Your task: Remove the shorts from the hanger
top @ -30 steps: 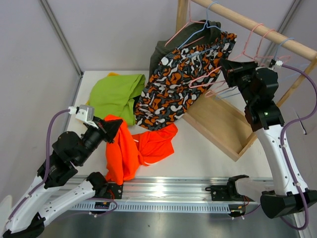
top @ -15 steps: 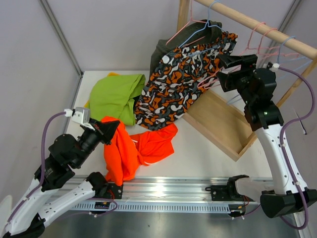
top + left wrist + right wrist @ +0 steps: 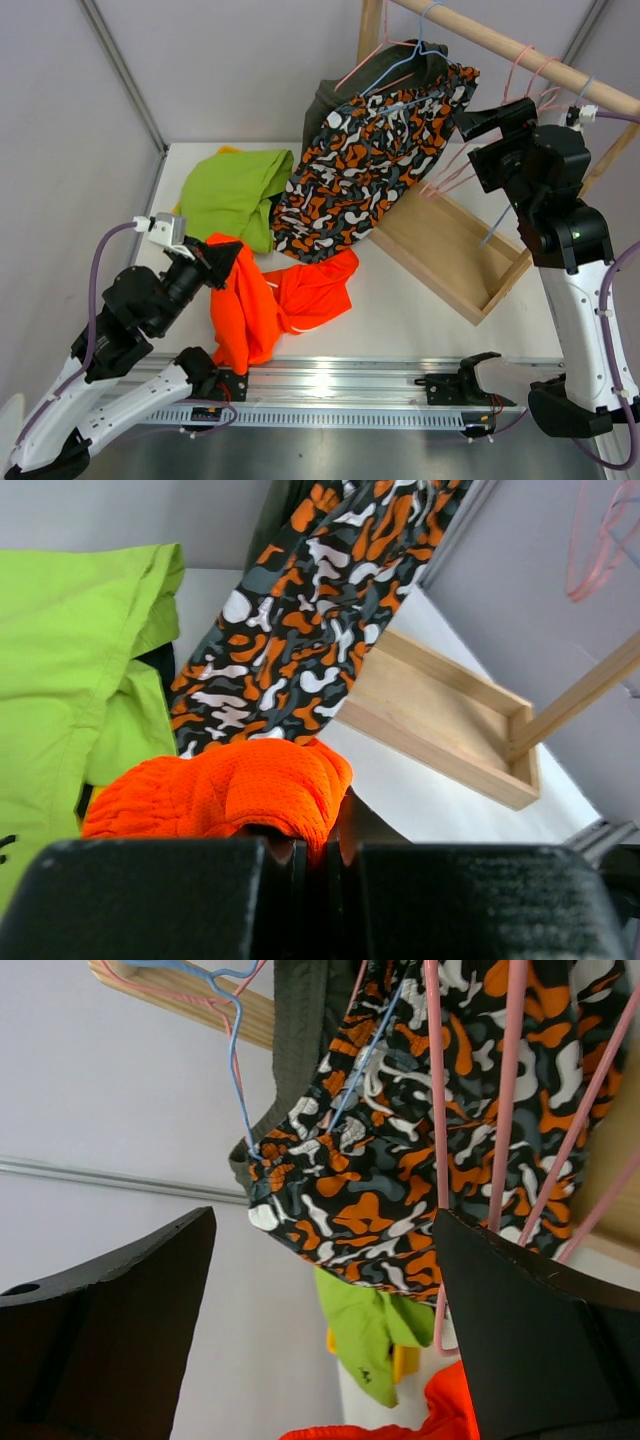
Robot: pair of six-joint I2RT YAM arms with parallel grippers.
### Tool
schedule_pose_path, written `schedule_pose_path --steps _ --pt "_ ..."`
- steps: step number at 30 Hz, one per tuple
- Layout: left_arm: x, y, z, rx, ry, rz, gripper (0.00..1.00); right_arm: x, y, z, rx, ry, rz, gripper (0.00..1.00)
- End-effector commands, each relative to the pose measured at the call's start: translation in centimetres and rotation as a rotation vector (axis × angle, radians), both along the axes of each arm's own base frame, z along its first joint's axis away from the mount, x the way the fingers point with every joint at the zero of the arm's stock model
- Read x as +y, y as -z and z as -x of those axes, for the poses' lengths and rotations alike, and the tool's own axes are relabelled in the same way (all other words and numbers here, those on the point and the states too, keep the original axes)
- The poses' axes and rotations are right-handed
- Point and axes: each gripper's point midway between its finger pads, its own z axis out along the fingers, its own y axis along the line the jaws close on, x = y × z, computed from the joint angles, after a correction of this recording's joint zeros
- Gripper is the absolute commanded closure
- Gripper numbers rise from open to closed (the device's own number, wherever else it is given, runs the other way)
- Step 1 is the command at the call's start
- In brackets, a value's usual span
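Observation:
The camouflage shorts (image 3: 365,170) hang tilted from a blue hanger (image 3: 420,50) on the wooden rail (image 3: 520,50), and the dark olive shorts (image 3: 330,100) hang behind them. My right gripper (image 3: 478,122) is open just right of them, by the rail; in the right wrist view its jaws (image 3: 323,1218) frame the camouflage shorts (image 3: 400,1160) with nothing between them. On the table lie the lime green shorts (image 3: 235,195) and the orange shorts (image 3: 290,300). My left gripper (image 3: 218,262) is shut on an edge of the orange shorts (image 3: 220,790).
Empty pink hangers (image 3: 450,178) dangle below my right gripper, with more wire hangers (image 3: 530,75) on the rail. The rack's wooden base frame (image 3: 450,250) lies on the table at the right. A metal rail (image 3: 340,385) runs along the near edge.
My right gripper has opened, let go of the pink hangers and moved up and to the right. The hangers have swung down. The left gripper still holds the orange shorts, barely shifted.

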Motion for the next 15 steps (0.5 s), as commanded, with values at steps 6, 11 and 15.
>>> schedule_pose_path --steps 6,11,15 --pt "3.2 -8.4 -3.2 -0.114 -0.241 -0.102 1.00 0.5 -0.8 2.2 -0.012 -0.046 0.162 0.04" --pt "3.7 -14.8 -7.2 -0.217 -0.396 -0.231 1.00 1.6 -3.7 3.6 -0.176 -0.125 0.149 0.01" --pt "5.0 -20.1 -11.3 -0.266 -0.453 -0.238 1.00 2.4 -3.9 3.9 -0.196 -0.177 0.182 0.01"
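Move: The left hand grips the orange shorts. The green shorts, heaped on the yellow bin, lie about 35 cm ahead, 11 cm left and 30 cm below it; the hanging camouflage shorts are roughly 34 cm ahead, 33 right and 8 below. From the empty right hand, those camouflage shorts are some 20 cm ahead, 18 left and 17 below, while the wooden tray is about 13 ahead, 8 right and 44 below. Still pinching the orange shorts in shut fingers, the left hand hoists them about 15 cm, gathering speed, while reaching some 9 cm forward and a little left; the wrist swings counter-clockwise roughly 20 degrees and rolls its left side up. The right hand, already wide open and empty, eases back about 3 cm, drifting left and finally up, its left side rolling slightly down. ##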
